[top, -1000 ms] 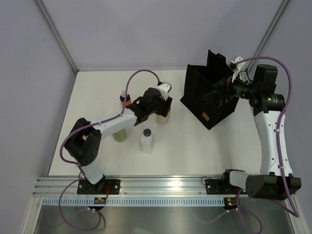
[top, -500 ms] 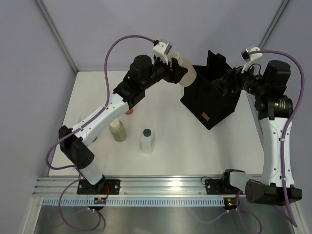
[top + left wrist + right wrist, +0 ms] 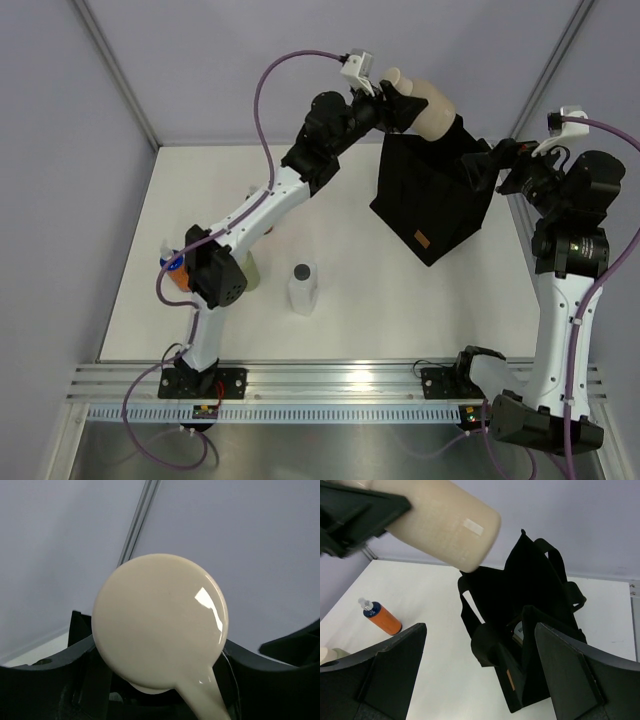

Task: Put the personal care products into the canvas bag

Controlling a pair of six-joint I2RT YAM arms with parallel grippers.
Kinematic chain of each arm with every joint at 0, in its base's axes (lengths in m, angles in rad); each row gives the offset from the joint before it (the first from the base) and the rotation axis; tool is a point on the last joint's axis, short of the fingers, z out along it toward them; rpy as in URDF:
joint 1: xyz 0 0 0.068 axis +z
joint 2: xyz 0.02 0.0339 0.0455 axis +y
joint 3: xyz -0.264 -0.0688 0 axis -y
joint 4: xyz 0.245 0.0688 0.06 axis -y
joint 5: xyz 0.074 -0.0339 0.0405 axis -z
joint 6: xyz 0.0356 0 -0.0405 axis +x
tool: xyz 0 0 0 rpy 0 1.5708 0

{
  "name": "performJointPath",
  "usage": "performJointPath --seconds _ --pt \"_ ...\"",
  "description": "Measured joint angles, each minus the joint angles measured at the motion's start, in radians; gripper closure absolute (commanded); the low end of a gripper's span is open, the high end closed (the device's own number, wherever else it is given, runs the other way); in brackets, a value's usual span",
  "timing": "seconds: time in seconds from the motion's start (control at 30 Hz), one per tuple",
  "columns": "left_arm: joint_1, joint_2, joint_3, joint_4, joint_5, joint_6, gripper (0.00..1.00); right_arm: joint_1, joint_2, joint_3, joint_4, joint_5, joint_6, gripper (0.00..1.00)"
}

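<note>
My left gripper (image 3: pixel 390 103) is shut on the beige bottle (image 3: pixel 428 110) and holds it in the air over the far rim of the black canvas bag (image 3: pixel 425 195). In the left wrist view the bottle's round pump top fills the frame between my black fingers (image 3: pixel 80 650). My right gripper (image 3: pixel 482 164) is open and empty, raised at the bag's right side. The right wrist view looks down into the open bag (image 3: pixel 520 625), with the beige bottle (image 3: pixel 440 520) above it. A white bottle with a black cap (image 3: pixel 303 287) stands on the table.
An olive-green bottle (image 3: pixel 250 272) and an orange bottle with a blue cap (image 3: pixel 175 272) stand at the left, partly behind my left arm's elbow (image 3: pixel 215 275). A second orange bottle (image 3: pixel 382 617) shows in the right wrist view. The bag's brown label (image 3: pixel 423 239) faces front.
My left arm lifted the beige bottle off the table and carried it up and right, over the bag. My right gripper drew back from the bag's opening to the right.
</note>
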Motion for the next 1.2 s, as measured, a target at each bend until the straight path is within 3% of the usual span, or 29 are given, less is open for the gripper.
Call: performJointPath --seconds 0.23,0.4,0.9,1.2 --pt "-0.008 0.154 0.011 -0.055 -0.001 -0.028 1.00 -0.070 -0.032 -0.068 0.081 -0.039 0.068 0.01" --pt "-0.016 0.168 0.010 -0.148 -0.004 0.042 1.00 -0.087 -0.029 -0.120 0.102 -0.068 0.088 0.01" --pt "-0.089 0.167 0.010 -0.355 -0.105 0.520 0.99 -0.089 0.032 -0.135 0.098 -0.137 0.056 0.01" --pt "-0.104 0.167 -0.027 -0.381 -0.078 0.645 0.86 -0.089 0.080 -0.136 0.094 -0.155 0.036 0.01"
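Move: The beige pump bottle is held by its pump end in the left hand; the canvas bag's mouth lies about 22 cm below that hand, 10 cm to its right and 3 cm farther out. An orange bottle stands some 32 cm to the hand's left and 3 cm back, a white bottle about 21 cm left and 21 cm back, both some 40 cm lower. From the right hand, the mouth is roughly 14 cm ahead, 7 cm left and 17 cm below. The beige bottle is lowered into the bag's mouth by the left hand, quickly at first and then slower, some 21 cm down in all; it swings about 4 cm right and a little forward early, then eases back. The wrist turns about 45 degrees, tipping the fingers from slightly upward to slightly downward, grip kept. The right hand, empty and open, sinks about 6 cm and edges forward towards the bag. ##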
